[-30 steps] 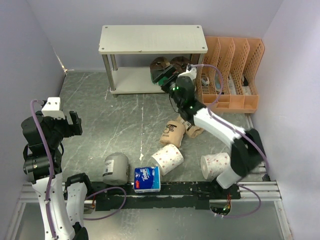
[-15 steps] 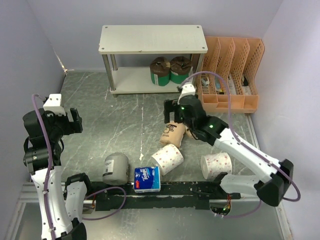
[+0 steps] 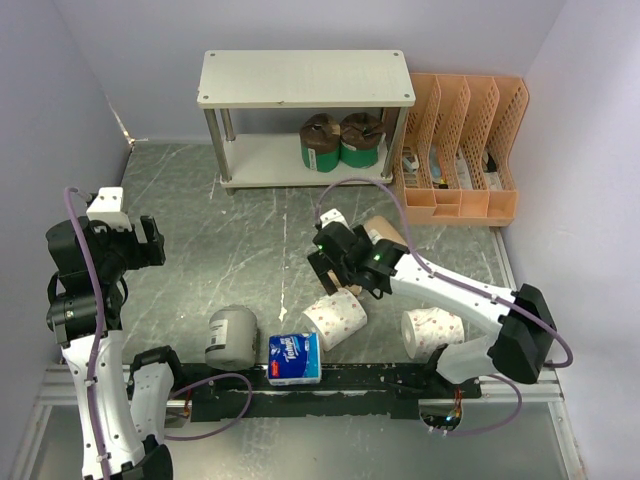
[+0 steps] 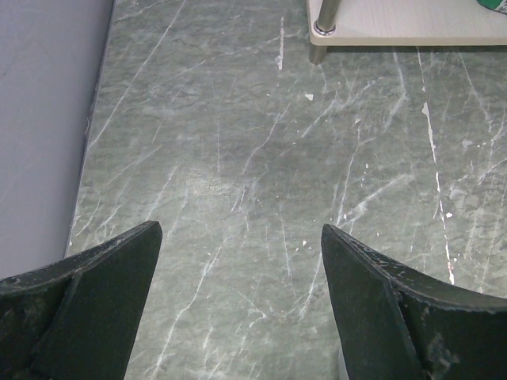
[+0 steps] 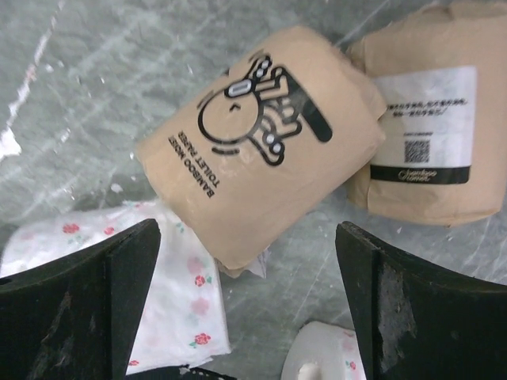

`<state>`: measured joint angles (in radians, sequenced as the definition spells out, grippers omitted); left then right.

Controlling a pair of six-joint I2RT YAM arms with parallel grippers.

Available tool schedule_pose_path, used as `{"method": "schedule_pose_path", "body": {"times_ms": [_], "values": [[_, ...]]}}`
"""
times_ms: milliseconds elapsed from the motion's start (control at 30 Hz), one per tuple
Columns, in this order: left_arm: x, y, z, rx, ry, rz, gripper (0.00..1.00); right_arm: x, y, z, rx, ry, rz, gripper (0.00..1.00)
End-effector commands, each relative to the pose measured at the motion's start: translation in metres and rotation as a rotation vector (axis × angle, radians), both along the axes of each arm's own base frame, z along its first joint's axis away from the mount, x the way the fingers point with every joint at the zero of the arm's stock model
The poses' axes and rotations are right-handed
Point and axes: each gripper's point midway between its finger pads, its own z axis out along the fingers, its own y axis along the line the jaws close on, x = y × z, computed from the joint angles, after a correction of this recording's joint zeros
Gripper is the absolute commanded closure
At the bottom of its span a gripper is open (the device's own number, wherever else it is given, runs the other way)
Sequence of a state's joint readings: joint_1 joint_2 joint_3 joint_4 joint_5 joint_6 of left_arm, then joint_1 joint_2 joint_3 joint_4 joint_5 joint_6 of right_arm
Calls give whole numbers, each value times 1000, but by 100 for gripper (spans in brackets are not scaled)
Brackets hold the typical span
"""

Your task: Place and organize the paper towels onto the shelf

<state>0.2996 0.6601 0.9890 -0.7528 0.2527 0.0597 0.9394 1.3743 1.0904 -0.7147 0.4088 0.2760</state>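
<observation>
My right gripper (image 5: 247, 229) hangs open just over a tan kraft roll printed "Bamboo toilet paper" (image 5: 261, 142), touching nothing. A second tan roll (image 5: 420, 142) lies against it on the right. A white flowered roll (image 5: 174, 309) lies beneath the left finger. In the top view this gripper (image 3: 332, 268) covers most of the first tan roll. Two brown-and-green rolls (image 3: 340, 140) stand on the lower tier of the shelf (image 3: 300, 80). My left gripper (image 3: 150, 245) is open over bare table at the left, its fingers (image 4: 103, 277) empty.
Near the front edge lie a grey roll (image 3: 232, 335), a blue-and-white pack (image 3: 295, 358) and two white flowered rolls (image 3: 335, 318) (image 3: 432, 330). An orange file organizer (image 3: 465, 150) stands right of the shelf. The shelf's lower board corner (image 4: 396, 24) shows ahead of the left gripper.
The right arm has drawn back from the shelf's lower tier and come down over the tan rolls mid-table. The left arm has barely moved.
</observation>
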Motion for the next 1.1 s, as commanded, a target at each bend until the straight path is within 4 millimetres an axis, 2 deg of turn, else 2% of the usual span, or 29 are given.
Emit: {"method": "schedule_pose_path", "body": {"times_ms": [0, 200, 267, 467, 600, 733, 800, 867, 1000, 1067], "values": [[1, -2, 7, 3, -26, -12, 6, -15, -10, -20, -58, 38, 8, 8], [0, -1, 8, 5, -28, -7, 6, -9, -15, -40, -149, 15, -8, 10], [0, -1, 8, 6, -29, -4, 6, -8, -20, -54, -193, 18, -11, 13], [0, 0, 8, 6, -28, 3, 6, 2, -14, -72, -246, 12, -1, 34], [0, 0, 8, 6, -27, 3, 6, 2, -12, -87, -266, 30, 5, 60], [0, 0, 8, 5, -26, 1, 6, 1, -12, -91, -266, 37, 8, 79], [0, 0, 8, 5, -26, 2, 6, 2, -9, -85, -253, 32, 6, 100], [0, 0, 7, 4, -25, 1, 6, 2, -10, -75, -232, 22, -10, 100], [0, 0, 7, 5, -24, 3, 6, 13, 11, -22, -45, -72, -49, 100], [0, 1, 7, 5, -23, 4, 6, 15, 29, 13, 135, -132, -30, 100]]}}
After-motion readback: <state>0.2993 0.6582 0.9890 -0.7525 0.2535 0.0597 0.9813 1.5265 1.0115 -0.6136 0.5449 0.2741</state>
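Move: The printed brown pack lies about 6 cm ahead of the right hand, level sideways, its middle some 8 cm below. The labelled brown pack stands about 9 cm to the right of it and 4 cm farther out; the flowered roll is 10 cm nearer the base than the printed pack and 2 cm to its left. From the idle left hand, the printed pack is roughly 39 cm right, 6 cm ahead and 21 cm below. The right hand sinks about 7 cm, pinches the printed brown pack's near wrapper corner and begins to rise. ##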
